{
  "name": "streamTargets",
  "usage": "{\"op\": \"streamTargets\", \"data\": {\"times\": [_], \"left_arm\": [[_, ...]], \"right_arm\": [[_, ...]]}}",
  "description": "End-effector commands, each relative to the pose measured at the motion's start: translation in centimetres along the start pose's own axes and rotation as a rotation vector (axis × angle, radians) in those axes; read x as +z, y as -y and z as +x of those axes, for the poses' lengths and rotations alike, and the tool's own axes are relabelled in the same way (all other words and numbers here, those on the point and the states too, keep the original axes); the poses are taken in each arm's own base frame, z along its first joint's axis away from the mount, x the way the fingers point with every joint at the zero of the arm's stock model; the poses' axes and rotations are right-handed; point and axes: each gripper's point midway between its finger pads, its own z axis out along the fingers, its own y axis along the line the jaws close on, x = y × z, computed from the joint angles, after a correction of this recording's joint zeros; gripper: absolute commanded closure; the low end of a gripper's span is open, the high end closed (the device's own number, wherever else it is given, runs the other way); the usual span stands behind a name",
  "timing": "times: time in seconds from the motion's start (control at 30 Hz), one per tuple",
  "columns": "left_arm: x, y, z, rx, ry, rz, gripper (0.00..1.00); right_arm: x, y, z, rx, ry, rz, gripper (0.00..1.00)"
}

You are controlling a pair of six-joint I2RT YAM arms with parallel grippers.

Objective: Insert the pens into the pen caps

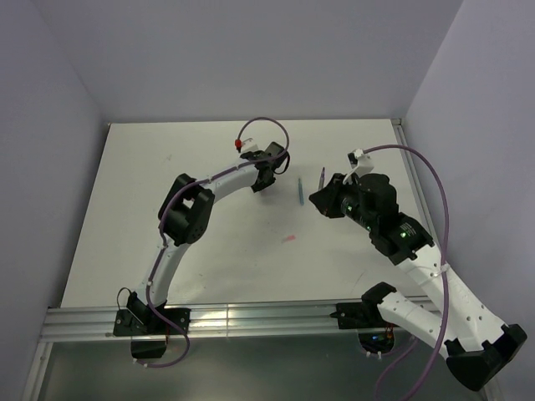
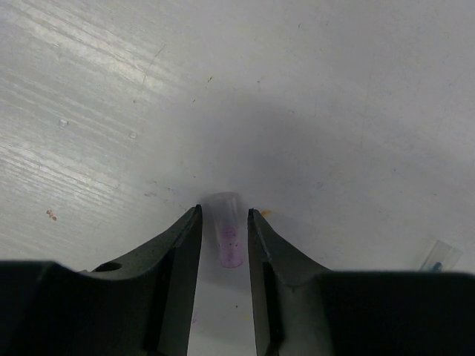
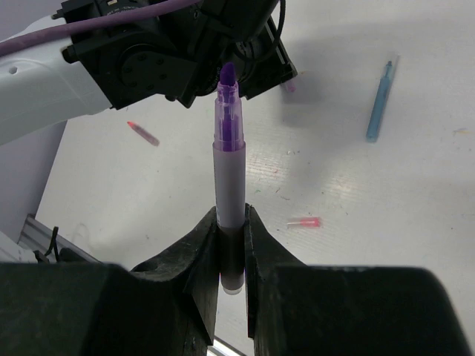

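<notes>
A pale, purple-stained pen cap [image 2: 228, 237] lies on the table between the fingers of my left gripper [image 2: 224, 211]. Its jaws stand narrowly open, with a thin gap on each side of the cap. My right gripper [image 3: 231, 215] is shut on the lower end of a grey pen [image 3: 230, 156], whose purple tip points up toward the left wrist. In the top view this pen [image 1: 322, 177] sticks out of the right gripper [image 1: 322, 198], just right of the left gripper [image 1: 266, 180]. A blue pen [image 1: 299, 190] lies between the two grippers. A red pen [image 3: 142, 133] and a pinkish-red cap [image 3: 306, 222] lie loose on the table.
The white table [image 1: 167, 192] is walled in on three sides. An aluminium rail [image 1: 251, 317] runs along its near edge. The left arm's purple cable [image 1: 267, 124] loops above its wrist. Small stains mark the table surface.
</notes>
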Motion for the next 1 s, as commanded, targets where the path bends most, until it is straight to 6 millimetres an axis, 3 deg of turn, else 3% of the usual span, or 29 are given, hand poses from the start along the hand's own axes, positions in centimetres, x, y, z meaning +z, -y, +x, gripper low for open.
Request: {"op": "streamTargets", "data": {"times": [0.0,0.37,0.5,0.53,0.6,0.8,0.83,0.87,0.9,0.93,0.97], "left_arm": [[0.4,-0.1,0.5,-0.004,-0.024,-0.020,0.64],[1.9,-0.9,2.5,-0.002,-0.118,-0.015,0.70],[2.2,-1.3,2.9,-0.008,-0.167,0.004,0.85],[2.1,-1.2,2.8,-0.001,-0.168,0.005,0.96],[1.8,-1.3,2.5,0.003,-0.162,0.005,1.00],[-2.3,-1.4,0.0,-0.033,-0.124,0.154,1.00],[-5.1,-0.5,-1.9,-0.055,-0.109,0.235,1.00],[-6.3,-0.6,-2.6,-0.068,-0.101,0.269,1.00],[-6.4,-2.1,-2.3,-0.074,-0.111,0.275,1.00],[-10.0,-0.7,-4.9,-0.113,-0.069,0.409,1.00],[-11.6,-0.6,-5.8,-0.126,-0.056,0.475,1.00]], "right_arm": [[-0.5,0.0,-0.3,-0.006,0.024,-0.012,1.00],[-0.9,-0.3,0.3,0.010,0.011,-0.033,1.00],[-1.1,-0.3,0.4,0.016,0.008,-0.035,1.00],[-1.1,-0.3,0.5,0.019,0.006,-0.035,1.00],[-1.1,-0.4,0.5,0.024,0.006,-0.043,1.00],[-0.7,-1.8,1.6,0.020,-0.036,-0.137,1.00],[-0.5,-1.9,2.0,0.022,-0.047,-0.150,1.00],[-0.4,-2.2,2.2,0.025,-0.054,-0.173,1.00],[-0.4,-3.1,2.3,0.023,-0.059,-0.225,1.00],[-0.3,-3.5,2.8,0.032,-0.076,-0.253,1.00],[-0.2,-3.9,2.9,0.037,-0.080,-0.280,1.00]]}}
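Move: The purple cap I'm about to pinch lies on the table between my left hand's open fingertips, about 1 cm below the hand point. The blue pen is some 13 cm to the right of it and 1 cm nearer the base; the red cap is roughly 17 cm back and 8 cm to the right. From my right hand, which still holds the purple pen, the purple cap is about 20 cm ahead, 13 cm left and 24 cm down. I ease my left fingers barely 1 cm forward while shutting them on the purple cap, then lift it about 2 cm and pull it quickly back and to the left, about 6 cm, rolling the hand some 10 degrees left side down. Meanwhile my right hand keeps its grip on the purple pen, drawing back about 2.5 cm, leftward and down, and turning slightly counter-clockwise. ##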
